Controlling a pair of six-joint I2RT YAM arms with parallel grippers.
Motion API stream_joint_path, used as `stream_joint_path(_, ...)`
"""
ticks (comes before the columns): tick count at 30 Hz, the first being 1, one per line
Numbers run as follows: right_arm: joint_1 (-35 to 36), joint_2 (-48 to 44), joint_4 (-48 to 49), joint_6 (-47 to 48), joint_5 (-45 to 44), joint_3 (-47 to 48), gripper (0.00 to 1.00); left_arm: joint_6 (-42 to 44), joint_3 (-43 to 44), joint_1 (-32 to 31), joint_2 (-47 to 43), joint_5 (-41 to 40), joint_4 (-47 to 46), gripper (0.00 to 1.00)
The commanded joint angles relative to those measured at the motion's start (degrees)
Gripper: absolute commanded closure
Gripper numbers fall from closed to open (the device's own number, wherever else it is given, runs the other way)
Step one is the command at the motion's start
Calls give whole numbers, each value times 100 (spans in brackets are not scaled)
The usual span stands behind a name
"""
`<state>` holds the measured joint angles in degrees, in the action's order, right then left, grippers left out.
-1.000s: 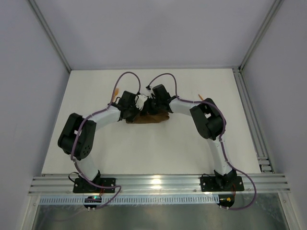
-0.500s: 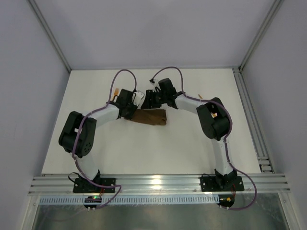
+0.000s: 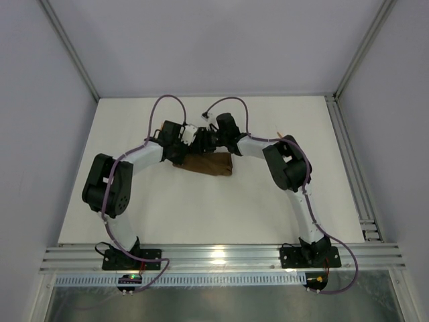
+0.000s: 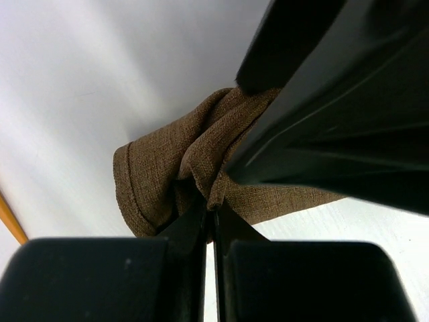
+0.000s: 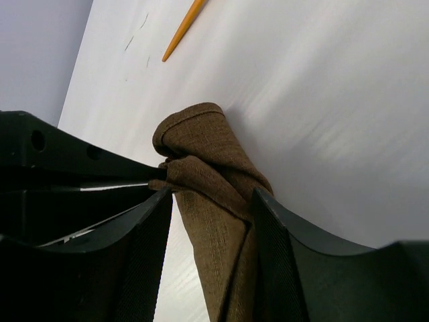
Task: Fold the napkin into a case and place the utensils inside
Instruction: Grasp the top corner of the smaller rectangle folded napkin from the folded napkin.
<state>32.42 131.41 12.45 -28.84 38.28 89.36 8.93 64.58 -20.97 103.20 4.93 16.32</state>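
The dark brown napkin (image 3: pixel 211 164) lies as a folded strip on the white table, its left end lifted and bunched. My left gripper (image 4: pixel 210 209) is shut on a fold of that bunched end (image 4: pixel 167 168). My right gripper (image 5: pixel 213 194) is open and straddles the same end of the napkin (image 5: pixel 201 134), facing the left gripper's fingers (image 5: pixel 74 157). In the top view the two grippers, left (image 3: pixel 195 136) and right (image 3: pixel 205 139), meet just behind the cloth. One orange utensil (image 5: pixel 184 27) lies on the table beyond the napkin; another orange utensil (image 4: pixel 9 220) shows at the left wrist view's edge.
An orange utensil tip (image 3: pixel 280 135) peeks out beside the right arm's elbow (image 3: pixel 288 164). The left arm's elbow (image 3: pixel 107 188) stands left of the cloth. Metal rails (image 3: pixel 348 168) border the table on the right and at the near edge.
The right gripper has opened and let go of the cloth while the left gripper has shut on its fold. Both wrists moved toward the far side and the napkin settled flatter.
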Motion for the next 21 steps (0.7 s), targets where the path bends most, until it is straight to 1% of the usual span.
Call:
stream_joint_path(1,158,130,461,-61,206,424,44,-40,248,5,86,202,100,100)
stream_joint_path(6,220,279,364,-104,198,354,44,-40,266,5,113,245,126,100)
stream_joint_path(8,220,306,434,-148,197,319,45,-32,275,5,122,228,135,100)
stream_joint_path(9,229,332,451,-183,215,353,48,-32,292,5,130,237,152,100)
stream_joint_path(10,229,376,478,-244,223,363,55,-32,301,5,148,211,161,100)
stream_joint_path(13,221,420,495,-289,241,380,68,-58,327,14,166,202,170,100)
stream_joint_path(14,220,420,487,-306,250,380,76,-67,336,5,148,201,170,100)
stream_joint_path(21,229,394,539,-377,320,257,90,-163,406,14,166,149,179,99)
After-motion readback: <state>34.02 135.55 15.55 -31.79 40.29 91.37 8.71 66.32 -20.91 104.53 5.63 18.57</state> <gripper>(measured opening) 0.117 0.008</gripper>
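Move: The napkin fold that the right hand is after stands about 2 cm to its left, 1 cm back and 2 cm below, between its open fingers. The left hand's shut fingertips, already on the napkin, are some 8 cm left of the right hand and 4 cm nearer the base; the orange fork's middle lies about 15 cm left and 4 cm ahead. From the left hand the fold is roughly 6 cm right and 3 cm ahead. Leftward and down, the right hand eases about 2 cm in over the raised napkin fold and sinks some 1.5 cm, drifting slightly back. From about half-way its wide-open fingers close nearly shut, pinching the fold just beside the left gripper. The left hand stays in place and keeps its shut grip on the napkin. ##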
